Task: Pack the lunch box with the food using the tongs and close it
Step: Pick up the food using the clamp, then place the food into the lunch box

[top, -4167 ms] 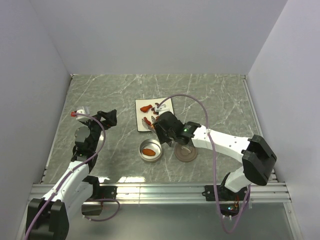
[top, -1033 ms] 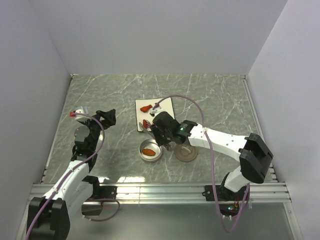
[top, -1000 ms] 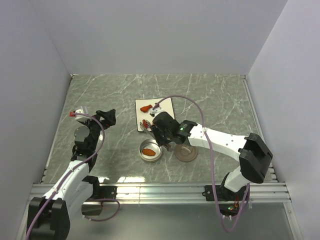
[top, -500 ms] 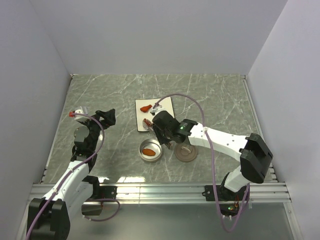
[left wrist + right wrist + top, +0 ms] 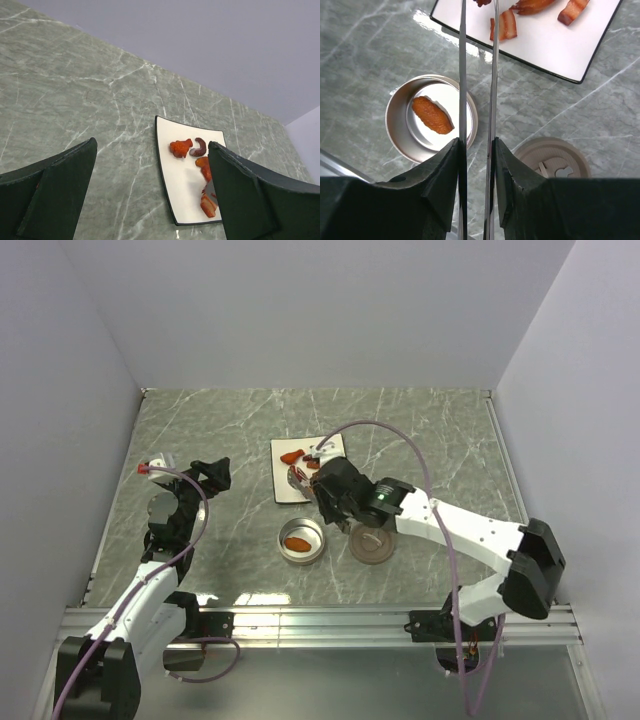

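My right gripper is shut on the tongs. Their two thin arms reach up over the near edge of the white plate, and their tips leave the top of the right wrist view beside a dark piece. The lunch box tin lies below and to the left with one orange piece of food in it. More food lies on the plate. The brown lid rests flat on the table to the right of the tin. My left gripper hangs open far to the left, holding nothing.
Seen from above, the plate sits mid-table, the tin and lid in front of it. Grey walls close the table on three sides. A metal rail runs along the near edge.
My right arm has swung its elbow out to the right and raised the tongs a little. The left arm has not moved.
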Robot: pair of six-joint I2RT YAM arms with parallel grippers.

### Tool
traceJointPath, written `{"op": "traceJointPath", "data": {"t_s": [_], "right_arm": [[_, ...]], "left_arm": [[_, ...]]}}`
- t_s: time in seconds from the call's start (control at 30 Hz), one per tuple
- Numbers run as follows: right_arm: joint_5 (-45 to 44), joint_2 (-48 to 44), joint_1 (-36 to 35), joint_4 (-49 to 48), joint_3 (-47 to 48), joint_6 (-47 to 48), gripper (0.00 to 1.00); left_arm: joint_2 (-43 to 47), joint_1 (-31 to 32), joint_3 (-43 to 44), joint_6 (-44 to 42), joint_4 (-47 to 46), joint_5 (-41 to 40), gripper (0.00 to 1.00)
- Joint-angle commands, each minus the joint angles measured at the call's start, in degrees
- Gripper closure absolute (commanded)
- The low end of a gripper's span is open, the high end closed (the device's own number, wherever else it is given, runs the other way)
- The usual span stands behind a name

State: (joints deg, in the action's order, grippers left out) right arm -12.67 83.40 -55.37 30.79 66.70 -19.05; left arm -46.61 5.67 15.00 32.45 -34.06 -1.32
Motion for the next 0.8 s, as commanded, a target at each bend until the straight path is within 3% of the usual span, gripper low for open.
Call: {"op": "traceJointPath", "data": {"t_s": [0.0,0.37,0.77], "right_arm": [[-1.9,-6.7,-1.1,-0.6,-0.3,-0.8,0.62],[-3.8,-21.9,-10.9,1.5,-10.4,-7.3,0.63],[-10.2,-28.2,-22.9,8.7,-14.4,-16.9,0.63]], "left_arm": [[0.6,-0.4,0.1,0.7,-2.3,0.8,0.00],[0.0,-1.2,0.4,1.4,-2.1,2.1,0.00],[0.4,-1.5,0.0,1.8,-2.1,2.9,0.01]]}}
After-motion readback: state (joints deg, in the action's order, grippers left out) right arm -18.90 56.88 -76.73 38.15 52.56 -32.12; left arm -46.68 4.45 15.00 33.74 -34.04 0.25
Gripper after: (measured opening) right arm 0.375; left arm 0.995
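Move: The right hand already grips the clamp, whose tips hold the red food piece over the plate, ahead and left. The open lunch box, the steel bowl, sits about 3 cm back, 8 cm left and 13 cm below the right hand. The plate's middle is some 17 cm ahead and 5 cm left, the lid 3 cm back and 11 cm right, both 15 cm below. For the idle left hand, the lunch box lies roughly 13 cm back, 20 cm right and 18 cm lower. Keeping its pinch on the clamp, with the red piece still held in the tips, the right hand rises some 3 cm, then sweeps back about 14 cm towards its base and drifts a little right. The wrist rolls and turns counter-clockwise, roughly 10 degrees, so the tips swing left and travel from the plate to over the lunch box. ##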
